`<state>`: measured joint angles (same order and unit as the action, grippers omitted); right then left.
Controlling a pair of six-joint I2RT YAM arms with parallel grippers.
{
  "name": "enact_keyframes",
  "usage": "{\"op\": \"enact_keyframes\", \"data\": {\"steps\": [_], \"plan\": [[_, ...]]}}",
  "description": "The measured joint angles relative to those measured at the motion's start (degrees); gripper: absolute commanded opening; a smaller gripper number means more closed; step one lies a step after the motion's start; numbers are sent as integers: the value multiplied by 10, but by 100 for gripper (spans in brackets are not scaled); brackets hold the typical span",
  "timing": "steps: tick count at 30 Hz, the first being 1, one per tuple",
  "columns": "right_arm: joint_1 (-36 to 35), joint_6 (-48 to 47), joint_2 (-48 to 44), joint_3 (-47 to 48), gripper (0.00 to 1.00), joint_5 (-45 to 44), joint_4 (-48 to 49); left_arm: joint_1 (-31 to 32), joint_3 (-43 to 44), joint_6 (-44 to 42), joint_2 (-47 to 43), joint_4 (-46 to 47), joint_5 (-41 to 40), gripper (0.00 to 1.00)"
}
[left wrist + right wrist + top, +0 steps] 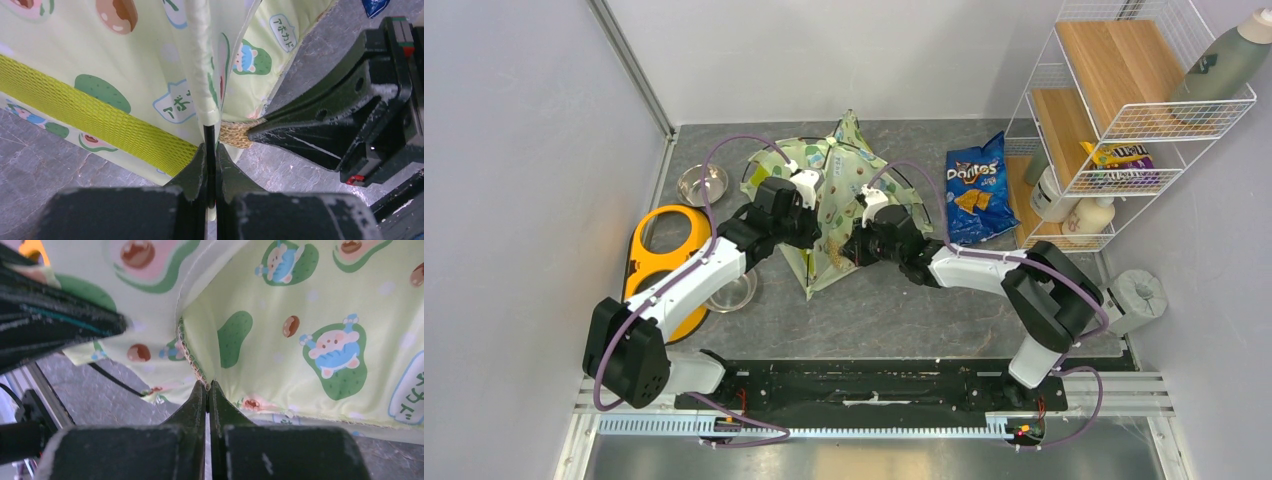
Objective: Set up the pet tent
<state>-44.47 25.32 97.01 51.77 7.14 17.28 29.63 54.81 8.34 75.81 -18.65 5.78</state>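
Observation:
The pet tent [839,185] lies crumpled at the table's middle back, pale green fabric with an avocado print and a lime mesh band [95,120]. My left gripper [210,147] is shut on a thin black pole [210,135] where it comes out of a fabric sleeve. In the top view that gripper [817,238] is over the tent's middle. My right gripper [207,384] is shut on the tent's tan stitched edge [192,357], close beside the left one. From above, the right gripper [848,250] meets the left one over a tan woven tab [235,134].
A blue Doritos bag [976,190] lies right of the tent. An orange double feeder [664,250] and two steel bowls [702,183] [732,293] are on the left. A white wire shelf [1114,120] with jars stands at the right, a grey roll [1136,297] below it.

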Motion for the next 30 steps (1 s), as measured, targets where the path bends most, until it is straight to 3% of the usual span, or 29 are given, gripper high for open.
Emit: {"op": "enact_keyframes", "data": {"steps": [15, 17, 24, 27, 30], "plan": [[1, 110, 24, 17, 0, -33, 78, -3, 1, -23, -29, -21, 74, 2], [1, 122, 41, 17, 6, -30, 87, -3, 3, -23, -30, -21, 78, 2], [2, 128, 35, -18, 58, -43, 82, -2, 3, -23, -30, -25, 69, 2], [3, 127, -3, -46, 66, -63, 54, -2, 3, -23, -30, -28, 63, 2], [4, 123, -54, -59, 67, -88, 23, -1, 3, -23, -30, -32, 63, 2]]}}
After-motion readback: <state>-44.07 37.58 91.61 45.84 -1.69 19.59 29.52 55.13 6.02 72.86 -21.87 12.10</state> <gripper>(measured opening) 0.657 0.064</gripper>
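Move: The tent's black pole, still gripped by the left hand, lies about 8 cm to the right hand's left, 2 cm farther out and 5 cm higher. The right fingers are already shut on the tent's stitched hem; a brown fabric patch is some 3 cm to their left, level ahead, and the tent's near bottom corner 9 cm left, 7 cm nearer and 7 cm lower. From the left hand, the pinched hem lies about 8 cm right, 2 cm back and 5 cm below. With its shut fingers on the hem, the right hand draws it forward, up and left by some 2–3 cm each while rolling about 10 degrees, then sinks about 3.5 cm, opens to roughly two thirds and backs off about 4.5 cm to the right and 2 cm back, rising again at the end. The left hand keeps its pinch on the pole and eases back about 2 cm and slightly up, turning a little clockwise. ##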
